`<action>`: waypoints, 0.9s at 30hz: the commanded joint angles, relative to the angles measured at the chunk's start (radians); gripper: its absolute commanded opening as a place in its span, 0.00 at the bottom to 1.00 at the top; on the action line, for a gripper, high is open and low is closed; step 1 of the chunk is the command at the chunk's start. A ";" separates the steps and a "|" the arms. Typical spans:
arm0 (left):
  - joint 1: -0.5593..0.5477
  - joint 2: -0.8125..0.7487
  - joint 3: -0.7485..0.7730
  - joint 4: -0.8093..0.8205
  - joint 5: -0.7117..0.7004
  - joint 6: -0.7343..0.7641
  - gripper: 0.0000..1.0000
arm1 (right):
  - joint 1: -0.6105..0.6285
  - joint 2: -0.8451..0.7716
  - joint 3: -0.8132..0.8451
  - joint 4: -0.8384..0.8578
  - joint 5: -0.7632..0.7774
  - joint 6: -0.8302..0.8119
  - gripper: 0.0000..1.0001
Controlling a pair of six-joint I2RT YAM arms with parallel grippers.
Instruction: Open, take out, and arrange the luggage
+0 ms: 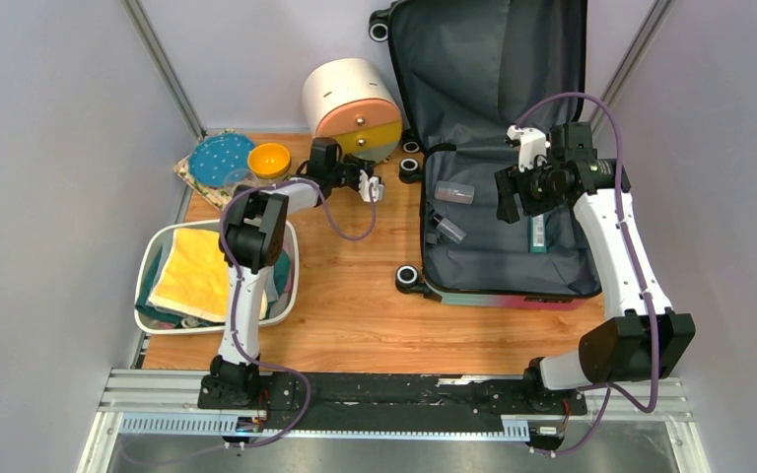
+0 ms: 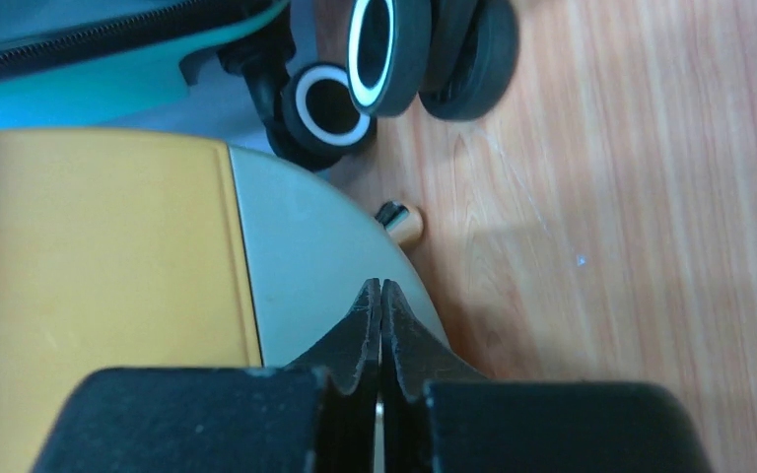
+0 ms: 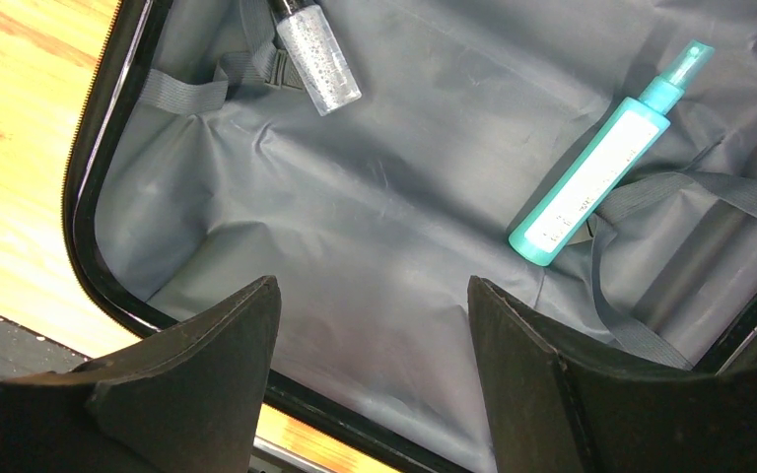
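The luggage [image 1: 498, 261] lies open on the right of the table, its lid standing against the back wall and its dark grey lining [image 3: 355, 207] showing. Inside lie a teal spray bottle [image 1: 537, 234] [image 3: 601, 158], a clear bottle [image 1: 448, 229] [image 3: 317, 59] and a small clear case [image 1: 454, 192]. My right gripper [image 1: 506, 197] [image 3: 373, 283] hovers open over the lining near the case's front rim, nothing between its fingers. My left gripper [image 1: 373, 187] [image 2: 381, 286] is shut on nothing, its tips against the grey drawer front [image 2: 315, 256] of the round cabinet [image 1: 345, 94], just short of a small knob [image 2: 401, 222].
The luggage's black wheels [image 2: 384, 44] sit close beside the cabinet's yellow drawer [image 2: 89, 276]. A white basin [image 1: 292, 258] with a yellow cloth [image 1: 192, 271] stands at the left. A yellow bowl [image 1: 269, 160] and a blue dotted plate [image 1: 219, 158] sit at the back left.
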 commanded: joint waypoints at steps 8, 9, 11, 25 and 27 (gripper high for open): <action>0.081 -0.182 -0.088 -0.229 0.072 0.022 0.00 | -0.015 -0.015 0.003 0.014 -0.020 0.000 0.73; 0.085 -0.215 -0.106 -0.234 0.085 0.028 0.00 | -0.013 -0.016 0.001 0.014 -0.018 0.000 0.73; 0.099 -0.243 -0.151 -0.246 0.096 0.047 0.00 | -0.016 -0.018 -0.002 0.012 -0.020 0.000 0.73; 0.095 -0.542 -0.408 0.197 0.189 -0.562 0.45 | -0.018 -0.018 0.004 0.017 -0.024 0.005 0.73; 0.085 -0.604 -0.442 0.258 0.163 -0.661 0.45 | -0.018 -0.018 0.001 0.018 -0.027 0.007 0.73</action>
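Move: The grey bottom drawer's knob on the drawer chest is right at the left fingertips, about 1 cm ahead and 1 cm left, level with them. The chest's body centres some 8 cm ahead and 4 cm higher; the nearest suitcase wheel stands about 8 cm right, level in depth, and the orange bowl roughly 20 cm left and 1 cm ahead. From the right hand the knob lies about 25 cm ahead, 30 cm left and 15 cm lower. The grey drawer's knob is left behind as the left hand, its fingers already all but shut there, draws away along its own pointing line, about 8 cm left and 5 cm back, staying shut. The hand then keeps backing off and rises to some 7 cm above its start, opening the fingers to nearly half and rolling roughly 20 degrees. ##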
